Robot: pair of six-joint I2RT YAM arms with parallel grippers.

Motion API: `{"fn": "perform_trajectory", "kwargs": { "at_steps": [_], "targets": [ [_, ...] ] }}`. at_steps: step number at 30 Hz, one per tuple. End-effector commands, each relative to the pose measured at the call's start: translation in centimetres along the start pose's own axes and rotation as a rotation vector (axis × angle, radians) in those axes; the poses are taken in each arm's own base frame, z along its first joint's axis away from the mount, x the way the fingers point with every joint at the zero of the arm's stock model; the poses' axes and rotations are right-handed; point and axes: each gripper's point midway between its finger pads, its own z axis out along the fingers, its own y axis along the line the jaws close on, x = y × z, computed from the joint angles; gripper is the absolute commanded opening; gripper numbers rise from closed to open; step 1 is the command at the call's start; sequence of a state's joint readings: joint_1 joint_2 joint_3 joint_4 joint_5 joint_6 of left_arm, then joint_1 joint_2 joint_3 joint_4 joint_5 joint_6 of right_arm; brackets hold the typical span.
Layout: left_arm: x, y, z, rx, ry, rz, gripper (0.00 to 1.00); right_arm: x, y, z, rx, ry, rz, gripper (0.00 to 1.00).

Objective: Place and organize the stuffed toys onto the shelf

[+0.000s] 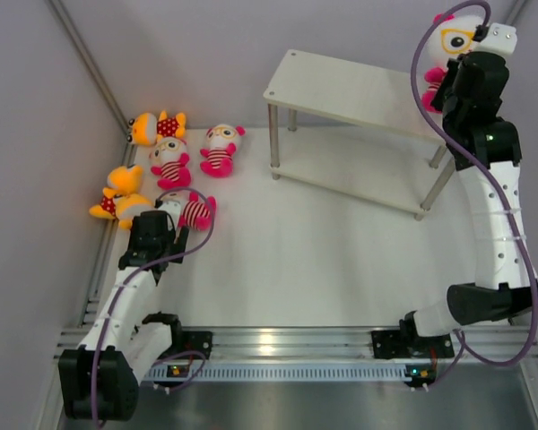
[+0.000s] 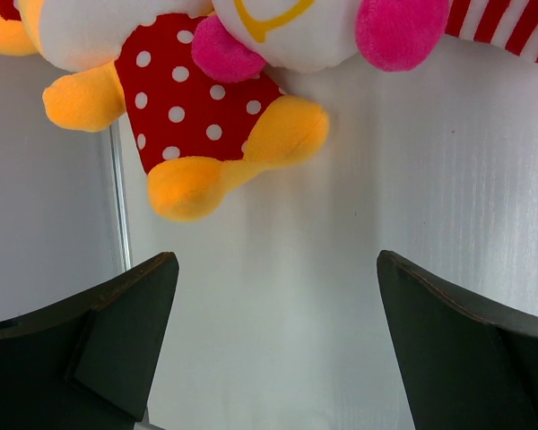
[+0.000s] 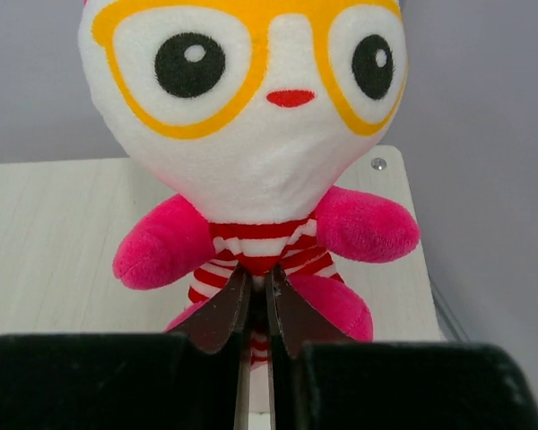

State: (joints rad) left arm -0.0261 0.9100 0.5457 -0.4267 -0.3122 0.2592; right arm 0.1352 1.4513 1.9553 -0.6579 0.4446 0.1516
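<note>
My right gripper (image 1: 446, 79) (image 3: 258, 278) is shut on the striped body of a pink stuffed toy (image 1: 453, 40) (image 3: 251, 134). The toy is held upright over the right end of the shelf's top board (image 1: 341, 90) (image 3: 54, 233). My left gripper (image 1: 161, 222) (image 2: 276, 269) is open and empty, low over the table. Just ahead of it lie an orange toy with a red dotted body (image 1: 118, 195) (image 2: 197, 107) and a pink striped toy (image 1: 194, 210) (image 2: 314, 27). Another orange toy (image 1: 152, 125) and two pink toys (image 1: 170, 161) (image 1: 220, 148) lie at the far left.
The shelf's lower board (image 1: 359, 170) sits on thin metal legs (image 1: 273, 143). A metal frame rail (image 1: 94, 67) (image 2: 121, 197) runs along the table's left side, close to the toys. The wall is close behind the shelf.
</note>
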Motion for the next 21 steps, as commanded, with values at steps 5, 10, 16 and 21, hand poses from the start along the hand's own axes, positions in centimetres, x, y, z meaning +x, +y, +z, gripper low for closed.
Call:
{"fn": "perform_trajectory", "kwargs": {
  "at_steps": [5, 10, 16, 21],
  "targets": [
    [-0.7, 0.2, -0.1, -0.013, -0.041, -0.021, 0.99, 4.1, -1.6, 2.7, 0.000, 0.079, 0.145, 0.09],
    [-0.7, 0.2, -0.1, -0.010, -0.041, -0.021, 0.99, 4.9, -1.7, 2.7, -0.012, 0.106, 0.147, 0.38],
    [-0.7, 0.2, 0.0, -0.011, -0.040, -0.021, 0.99, 2.1, -1.5, 1.0, -0.049, 0.024, 0.170, 0.68],
    [-0.7, 0.0, 0.0, -0.001, -0.040, -0.016, 0.99, -0.5, -1.6, -0.6, -0.076, -0.037, 0.160, 0.74]
  ]
}}
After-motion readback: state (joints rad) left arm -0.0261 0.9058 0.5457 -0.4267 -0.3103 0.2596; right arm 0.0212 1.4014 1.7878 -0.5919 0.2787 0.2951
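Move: Under the right hand, which holds the stuffed toy by the waist, the bare spot on the shelf top lies some 11 cm below and about 3 cm ahead, 1 cm to the right. The shelf's right edge is about 7 cm to the right of the hand and 3 cm ahead; the middle of the shelf top is about 12 cm to the left and 6 cm ahead. From the idle left hand, that spot lies roughly 60 cm to the right, 18 cm ahead and 27 cm higher. Lowering the stuffed toy about 6 cm onto the right end of the shelf top, the right hand also drifts some 2 cm forward and right and rolls its left side up by nearly 10 degrees. The fingers then open to about three quarters and let go of the toy's waist, while the hand rises about 2 cm and eases back 1 cm. ##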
